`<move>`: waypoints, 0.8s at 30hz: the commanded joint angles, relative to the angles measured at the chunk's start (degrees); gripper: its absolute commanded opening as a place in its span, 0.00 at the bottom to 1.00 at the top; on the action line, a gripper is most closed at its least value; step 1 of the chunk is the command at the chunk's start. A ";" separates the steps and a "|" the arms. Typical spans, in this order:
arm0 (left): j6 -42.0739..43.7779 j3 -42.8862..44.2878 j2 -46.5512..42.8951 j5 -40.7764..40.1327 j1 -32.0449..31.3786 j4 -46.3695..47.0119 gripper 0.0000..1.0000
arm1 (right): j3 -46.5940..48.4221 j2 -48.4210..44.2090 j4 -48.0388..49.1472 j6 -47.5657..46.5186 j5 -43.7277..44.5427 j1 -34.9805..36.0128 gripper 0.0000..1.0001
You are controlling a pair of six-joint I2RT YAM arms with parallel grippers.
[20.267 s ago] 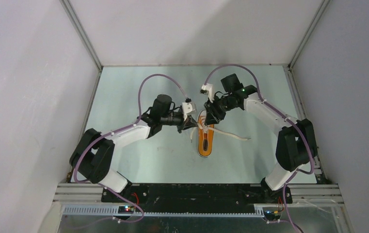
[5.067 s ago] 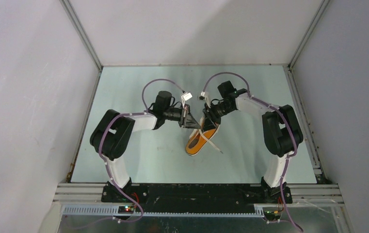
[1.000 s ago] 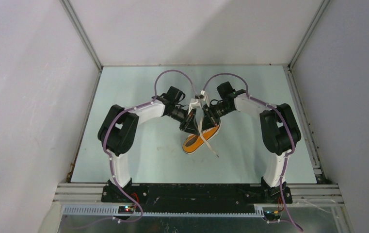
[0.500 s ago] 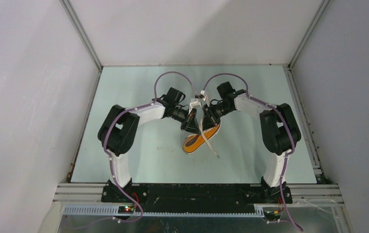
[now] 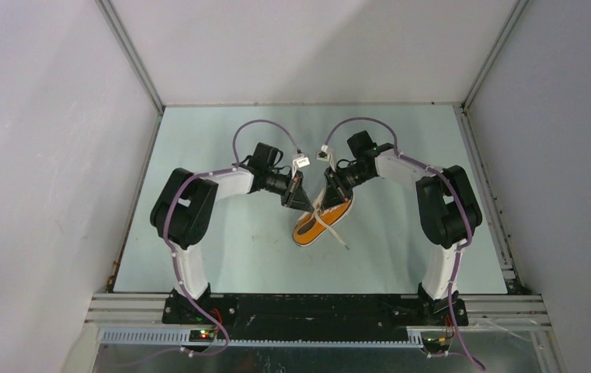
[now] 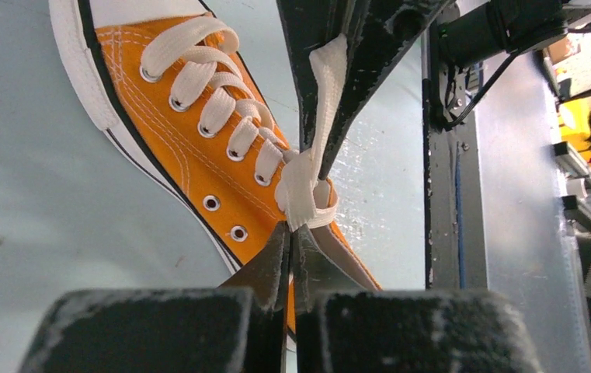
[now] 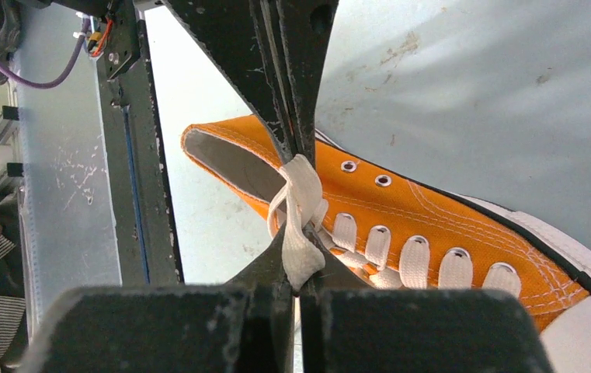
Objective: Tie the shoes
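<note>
The orange sneaker (image 5: 313, 227) stands upright mid-table, white toe cap toward the back right. My left gripper (image 5: 303, 203) and right gripper (image 5: 329, 196) meet tip to tip over its laces. In the left wrist view my left gripper (image 6: 290, 231) is shut on a white lace (image 6: 301, 194) at the knot above the shoe (image 6: 199, 167). In the right wrist view my right gripper (image 7: 296, 268) is shut on a folded lace loop (image 7: 301, 225) beside the shoe's (image 7: 447, 217) opening. A loose lace end (image 5: 338, 237) trails toward the front.
The pale green table (image 5: 222, 241) is boxed in by white walls on three sides. A black and metal rail (image 5: 315, 307) runs along the near edge by the arm bases. Both arms' purple cables arch above the shoe.
My left gripper has drawn back a little to the left, with the lace in it. The right gripper and the shoe have stayed where they were.
</note>
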 commanded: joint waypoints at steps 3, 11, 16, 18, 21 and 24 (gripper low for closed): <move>-16.22 -4.92 -3.14 -1.93 0.13 17.40 0.00 | 1.28 -1.22 -1.45 -1.02 -2.81 -0.26 0.00; -20.38 -7.00 -3.78 -0.14 -0.06 21.56 0.00 | 0.41 -1.16 1.94 3.05 -2.83 -0.07 0.14; -21.63 -7.18 -3.77 -0.15 -0.06 22.66 0.00 | 0.25 -1.30 2.58 4.36 -3.54 -0.10 0.30; -22.21 -7.24 -3.64 -0.11 -0.06 22.96 0.00 | 0.09 -1.38 2.81 4.59 -4.03 0.00 0.33; -23.85 -7.45 -3.63 -0.30 -0.06 24.01 0.00 | -0.59 -1.64 3.70 5.23 -3.31 0.52 0.33; -26.45 -8.01 -3.54 -0.32 -0.06 25.74 0.00 | -1.60 -1.89 4.93 6.27 -2.94 0.77 0.32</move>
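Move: My shut left fingers already pinch the lace crossing, right at their tips. From that hand the shoe opening lies about 4 cm back, 2 cm left and 4 cm lower, and the loose lace end some 9 cm back, 8 cm to the right and 8 cm lower. For my right hand, the lace loop is still pinched in the shut fingers, its middle about 1 cm to the left, and the lace crossing is roughly 3 cm left, level fore and aft. I let go of the lace loop with my right fingers, opening them to about a third while that hand stays nearly in place, easing less than 1 cm left and up. My left hand keeps its pinch on the crossing, creeping about 1 cm right towards my right hand, its wrist turning some 10 degrees with the fingertips swinging slightly forward. ##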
